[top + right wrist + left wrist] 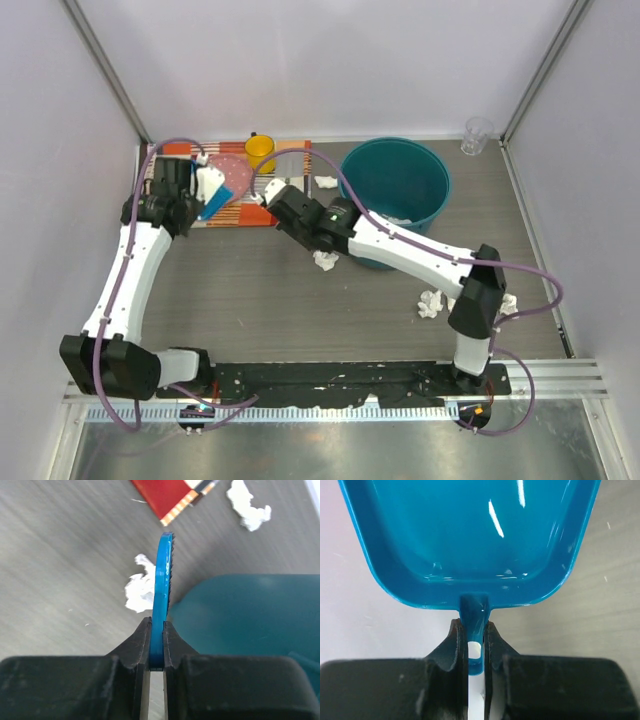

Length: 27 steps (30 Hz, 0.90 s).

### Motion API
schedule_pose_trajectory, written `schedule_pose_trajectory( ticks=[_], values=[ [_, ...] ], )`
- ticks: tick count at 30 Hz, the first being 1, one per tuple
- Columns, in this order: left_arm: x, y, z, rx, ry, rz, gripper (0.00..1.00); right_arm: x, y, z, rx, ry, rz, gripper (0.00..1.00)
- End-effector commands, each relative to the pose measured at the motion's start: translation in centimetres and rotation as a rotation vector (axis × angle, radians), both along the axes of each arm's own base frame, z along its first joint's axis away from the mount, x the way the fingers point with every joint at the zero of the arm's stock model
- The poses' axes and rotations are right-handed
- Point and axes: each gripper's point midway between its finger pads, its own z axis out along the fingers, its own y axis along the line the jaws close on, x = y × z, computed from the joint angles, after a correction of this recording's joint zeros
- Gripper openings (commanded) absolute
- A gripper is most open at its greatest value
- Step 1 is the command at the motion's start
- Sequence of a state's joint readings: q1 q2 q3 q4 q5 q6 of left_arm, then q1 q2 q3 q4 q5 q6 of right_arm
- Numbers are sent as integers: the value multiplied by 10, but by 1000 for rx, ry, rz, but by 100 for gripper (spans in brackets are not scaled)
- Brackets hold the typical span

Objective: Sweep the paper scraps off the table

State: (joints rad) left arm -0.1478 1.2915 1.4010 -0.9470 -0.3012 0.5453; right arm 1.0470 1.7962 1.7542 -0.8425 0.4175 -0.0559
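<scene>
Several white paper scraps lie on the dark table (250, 300): one (325, 260) beside the teal bucket (395, 190), one (327, 182) at the placemat's edge, two (430, 303) (510, 303) at the right. My right gripper (272, 192) (157, 630) is shut on a thin blue brush (162, 575), seen edge-on, with a scrap (140, 587) just beyond it and another (248, 505) farther off. At the back left, my left gripper (192, 195) (475, 635) is shut on the handle of a blue dustpan (470, 540) (213, 207); its tray looks empty.
A striped placemat (240, 185) lies at the back left with a yellow cup (260, 148) on it. A clear glass (477, 135) stands in the back right corner. White walls close the table on three sides; a metal rail (560, 375) runs along the front.
</scene>
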Motion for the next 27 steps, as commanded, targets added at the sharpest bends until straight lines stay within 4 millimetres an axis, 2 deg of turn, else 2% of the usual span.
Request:
schedule_pose_trajectory(
  ticks=[1, 3, 7, 8, 10, 11, 15, 18, 20, 21, 22, 24, 26, 27],
  values=[
    [-36, -2, -53, -123, 129, -36, 0, 34, -22, 13, -232, -163, -40, 1],
    [-53, 2, -80, -135, 211, -33, 0, 40, -20, 0, -282, -164, -29, 1],
    [-81, -2, -119, -157, 354, -74, 0, 44, -13, -17, -283, -134, 33, 1],
    [-85, -5, -126, -167, 376, -94, 0, 35, -8, -35, -287, -83, 105, 1],
    [-95, -8, -142, -175, 421, -115, 0, 23, 5, -43, -222, -34, 206, 1],
    [-97, -18, -148, -218, 437, -164, 0, 11, 8, -62, -198, 33, 259, 1],
    [-113, -32, -166, -286, 510, -215, 0, -10, 9, -73, -148, 132, 283, 1],
    [-124, -42, -178, -295, 577, -238, 0, -28, 14, -72, -75, 210, 295, 1],
    [-127, -51, -185, -250, 604, -282, 0, -37, 18, -60, -14, 227, 303, 1],
    [-130, -50, -191, -208, 618, -278, 0, -42, 26, -53, 50, 245, 307, 1],
    [-129, -59, -193, -175, 615, -323, 0, -44, 28, -40, 96, 235, 305, 1],
    [-132, -64, -198, -143, 635, -351, 0, -43, 35, -19, 172, 213, 277, 1],
    [-131, -71, -199, -131, 650, -377, 0, -34, 32, 7, 221, 169, 194, 1],
    [-130, -70, -200, -124, 652, -377, 0, -32, 26, 11, 215, 156, 157, 1]
  ],
)
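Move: With the brush already in my right hand, the scrap I sweep next lies almost straight below that hand, about 19 cm down. The bin stands some 6 cm ahead and 15 cm to the right of the hand; another scrap lies about 18 cm straight ahead, on the table. From my left hand, which already holds the dustpan, the scrap to be swept is about 33 cm right, 4 cm back and 23 cm down. I bring the dustpan in my left hand down some 20 cm and back 14, then also rightwards towards the scrap, tipping the wrist down nearly 40 degrees. My right hand dips about 10 cm, first forward with the brush tilted out to the right, then draws back around 7 cm, swinging the brush left to sweep the scrap towards the pan and rising again. Both grips stay shut. ##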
